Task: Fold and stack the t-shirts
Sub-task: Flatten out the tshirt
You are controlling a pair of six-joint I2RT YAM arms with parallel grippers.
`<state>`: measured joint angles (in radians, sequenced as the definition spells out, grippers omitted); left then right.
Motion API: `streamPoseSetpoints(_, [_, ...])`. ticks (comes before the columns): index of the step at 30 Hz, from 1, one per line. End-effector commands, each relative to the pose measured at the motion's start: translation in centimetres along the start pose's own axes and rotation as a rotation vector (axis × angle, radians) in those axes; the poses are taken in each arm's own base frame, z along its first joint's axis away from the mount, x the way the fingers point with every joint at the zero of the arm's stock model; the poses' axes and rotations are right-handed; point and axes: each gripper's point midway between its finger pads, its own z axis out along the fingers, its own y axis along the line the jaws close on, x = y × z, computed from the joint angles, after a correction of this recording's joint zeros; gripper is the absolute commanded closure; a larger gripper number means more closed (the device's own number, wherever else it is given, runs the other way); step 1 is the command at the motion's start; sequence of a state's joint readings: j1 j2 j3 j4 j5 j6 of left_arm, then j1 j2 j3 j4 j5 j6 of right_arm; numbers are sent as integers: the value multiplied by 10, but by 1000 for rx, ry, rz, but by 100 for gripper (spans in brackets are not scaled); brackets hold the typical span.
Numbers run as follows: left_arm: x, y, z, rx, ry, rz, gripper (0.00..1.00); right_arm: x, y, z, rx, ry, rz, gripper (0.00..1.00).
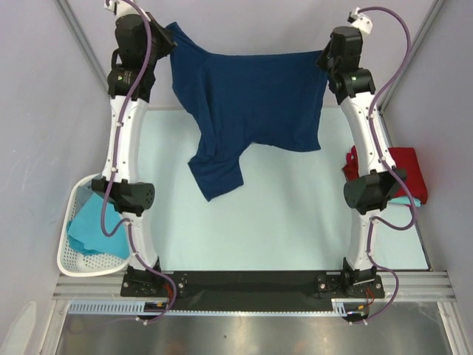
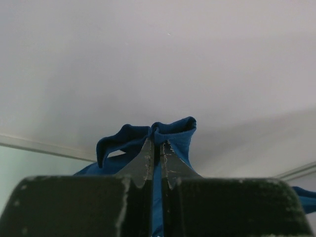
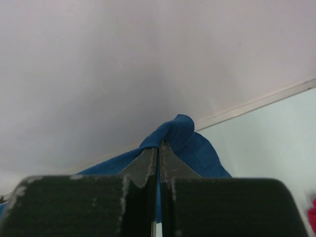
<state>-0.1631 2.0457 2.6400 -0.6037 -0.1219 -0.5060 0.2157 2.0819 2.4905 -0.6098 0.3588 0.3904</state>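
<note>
A navy blue t-shirt [image 1: 251, 103] hangs stretched between my two grippers at the far end of the table, one sleeve drooping toward the middle. At the upper left, my left gripper [image 1: 168, 38] is shut on one corner of it; blue cloth [image 2: 163, 133] bunches over the tips of that gripper [image 2: 157, 143]. The right gripper [image 1: 324, 58], at the upper right, is shut on the other corner, with cloth [image 3: 177, 131] folded over its tips [image 3: 159, 144]. A red t-shirt [image 1: 403, 168] lies at the right edge over a turquoise one [image 1: 408, 201]. Another turquoise t-shirt [image 1: 92, 225] sits in the basket.
A white perforated basket [image 1: 74, 259] stands at the near left beside the left arm's base. Pale walls close in the far side and both flanks. The light table surface [image 1: 281, 214] spreads beneath the hanging shirt.
</note>
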Motion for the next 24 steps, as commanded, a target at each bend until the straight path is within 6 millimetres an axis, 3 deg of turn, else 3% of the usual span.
streamPoseSetpoints(1, [-75, -46, -32, 174, -191, -68, 100, -61, 32, -22, -117, -158, 70, 100])
streamPoseSetpoints(6, [-112, -62, -59, 239, -278, -83, 100, -80, 50, -39, -158, -217, 69, 100])
streamPoseSetpoints(9, [-122, -64, -67, 260, -299, -105, 100, -83, 55, -47, -159, -231, 61, 100])
streamPoseSetpoints(16, [-106, -61, -48, 282, -261, -99, 100, -83, 49, -41, -140, -237, 45, 100])
streamPoseSetpoints(20, [-79, -45, -15, 270, -204, -118, 100, -64, 41, -18, -118, -200, 41, 100])
streamPoseSetpoints(24, [-67, -37, 2, 274, -181, -135, 100, -51, 40, -1, -117, -182, 44, 100])
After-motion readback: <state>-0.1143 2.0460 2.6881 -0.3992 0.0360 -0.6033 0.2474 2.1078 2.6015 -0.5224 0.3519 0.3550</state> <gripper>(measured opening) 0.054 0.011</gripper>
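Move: Between the two raised grippers hangs the blue t-shirt, pinched by its upper corners. Its middle is some 20 cm right of the left hand, 8 cm back and 25 cm below; from the right hand it is about 22 cm left, 8 cm back and 20 cm down. The white basket lies about 28 cm left of the left hand, 37 cm back and 45 cm below; the red cloth is roughly 25 cm right of the right hand, 20 cm back and 38 cm down. Hoisting the blue t-shirt with both grippers still shut on its corners, the left hand climbs about 8 cm, easing back 3 cm before turning forward and beginning to sink, its fingers tipping up some 15 degrees. The right hand rises nearly 6 cm early, then holds that height, shifting left towards the left hand and partly back, fingers tipping up slightly. ##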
